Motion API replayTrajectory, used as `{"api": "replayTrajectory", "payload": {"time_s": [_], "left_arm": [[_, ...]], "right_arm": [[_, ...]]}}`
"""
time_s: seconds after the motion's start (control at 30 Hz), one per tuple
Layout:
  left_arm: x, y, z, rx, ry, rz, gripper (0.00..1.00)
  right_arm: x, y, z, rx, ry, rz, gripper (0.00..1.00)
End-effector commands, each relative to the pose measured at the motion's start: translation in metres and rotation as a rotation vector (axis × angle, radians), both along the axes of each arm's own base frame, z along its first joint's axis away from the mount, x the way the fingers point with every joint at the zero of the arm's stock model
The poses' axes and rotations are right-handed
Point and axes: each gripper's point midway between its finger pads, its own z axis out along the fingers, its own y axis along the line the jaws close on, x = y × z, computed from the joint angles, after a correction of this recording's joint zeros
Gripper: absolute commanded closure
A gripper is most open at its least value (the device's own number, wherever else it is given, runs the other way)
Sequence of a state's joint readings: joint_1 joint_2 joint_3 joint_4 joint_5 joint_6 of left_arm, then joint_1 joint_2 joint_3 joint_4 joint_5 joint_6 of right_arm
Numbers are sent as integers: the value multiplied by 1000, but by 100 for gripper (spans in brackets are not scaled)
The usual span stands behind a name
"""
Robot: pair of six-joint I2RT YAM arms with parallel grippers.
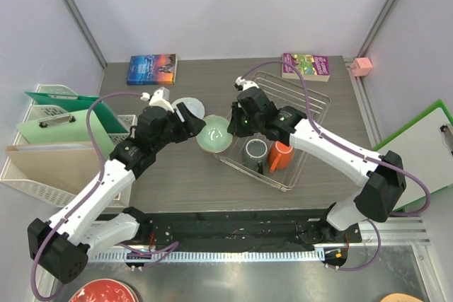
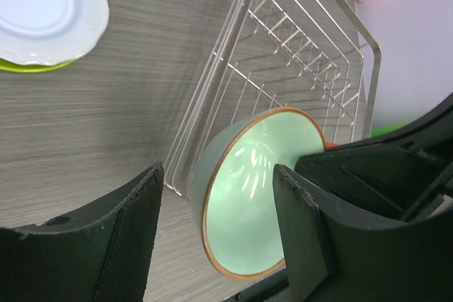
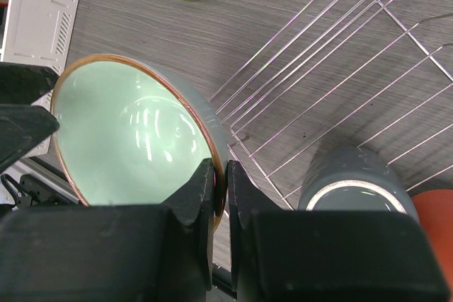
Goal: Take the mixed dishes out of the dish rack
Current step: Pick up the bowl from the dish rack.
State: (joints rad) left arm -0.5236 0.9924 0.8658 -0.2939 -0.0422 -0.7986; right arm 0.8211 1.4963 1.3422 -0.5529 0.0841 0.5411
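Note:
The pale mint-green bowl (image 1: 214,134) hangs tilted at the left edge of the wire dish rack (image 1: 301,100). My right gripper (image 3: 225,182) is shut on its copper rim, one finger inside and one outside. My left gripper (image 2: 219,235) is open and straddles the bowl's (image 2: 248,196) wall, with a gap still showing on the outer side. In the rack stand the grey mug (image 1: 255,151) and the orange mug (image 1: 282,157). The light grey plate (image 1: 190,109) rests on the lime-green plate (image 2: 28,66) on the table, left of the rack.
White slotted file trays (image 1: 42,139) with clipboards stand at the left. Two books (image 1: 152,68) (image 1: 306,66) lie at the back, with a pink box (image 1: 362,66) beside the right one. A red plate (image 1: 102,293) sits below the arm bases. A green-edged clipboard (image 1: 425,146) lies far right.

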Motion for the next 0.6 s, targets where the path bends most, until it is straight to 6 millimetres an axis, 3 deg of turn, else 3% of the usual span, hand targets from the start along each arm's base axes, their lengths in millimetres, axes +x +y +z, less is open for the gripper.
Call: {"api": "replayTrajectory", "payload": {"time_s": [0.0, 0.17, 0.33, 0.43, 0.47, 0.57], "left_arm": [[-6, -14, 6, -35, -26, -86, 36], [-16, -18, -6, -37, -1, -134, 37], [-23, -13, -18, -2, 15, -147, 50], [-24, -11, -25, 29, 36, -150, 69], [-24, -10, -26, 36, 39, -148, 82], [-21, -9, -29, 55, 44, -144, 98]], "right_arm": [[5, 11, 58, 157, -113, -3, 99], [4, 12, 63, 169, -118, 1, 99], [4, 10, 65, 173, -121, -1, 99], [3, 14, 67, 183, -113, 9, 99], [3, 14, 67, 184, -111, 9, 99], [3, 16, 65, 184, -103, 15, 99]]}}
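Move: The green bowl, held by the right fingers at its right-hand rim, has its middle about 6 cm right of the left hand, 2 cm back and 3 cm lower. The plate stack lies about 10 cm ahead of that hand, 5 cm left and some 15 cm down. From the right hand, the bowl's middle is about 6 cm left, 2 cm back and 1 cm lower; the grey mug is roughly 10 cm right and 7 cm back, the orange mug 20 cm right and 8 cm back, both some 12 cm below. The left fingers come to pinch the bowl's left-hand rim, one finger inside and one outside. To get there the part-open left hand sinks about 3 cm and draws back about 2 cm, edging slightly right and turning a few degrees clockwise, shutting mostly in the latter half. The right hand stays put and keeps its grip on the opposite rim. ##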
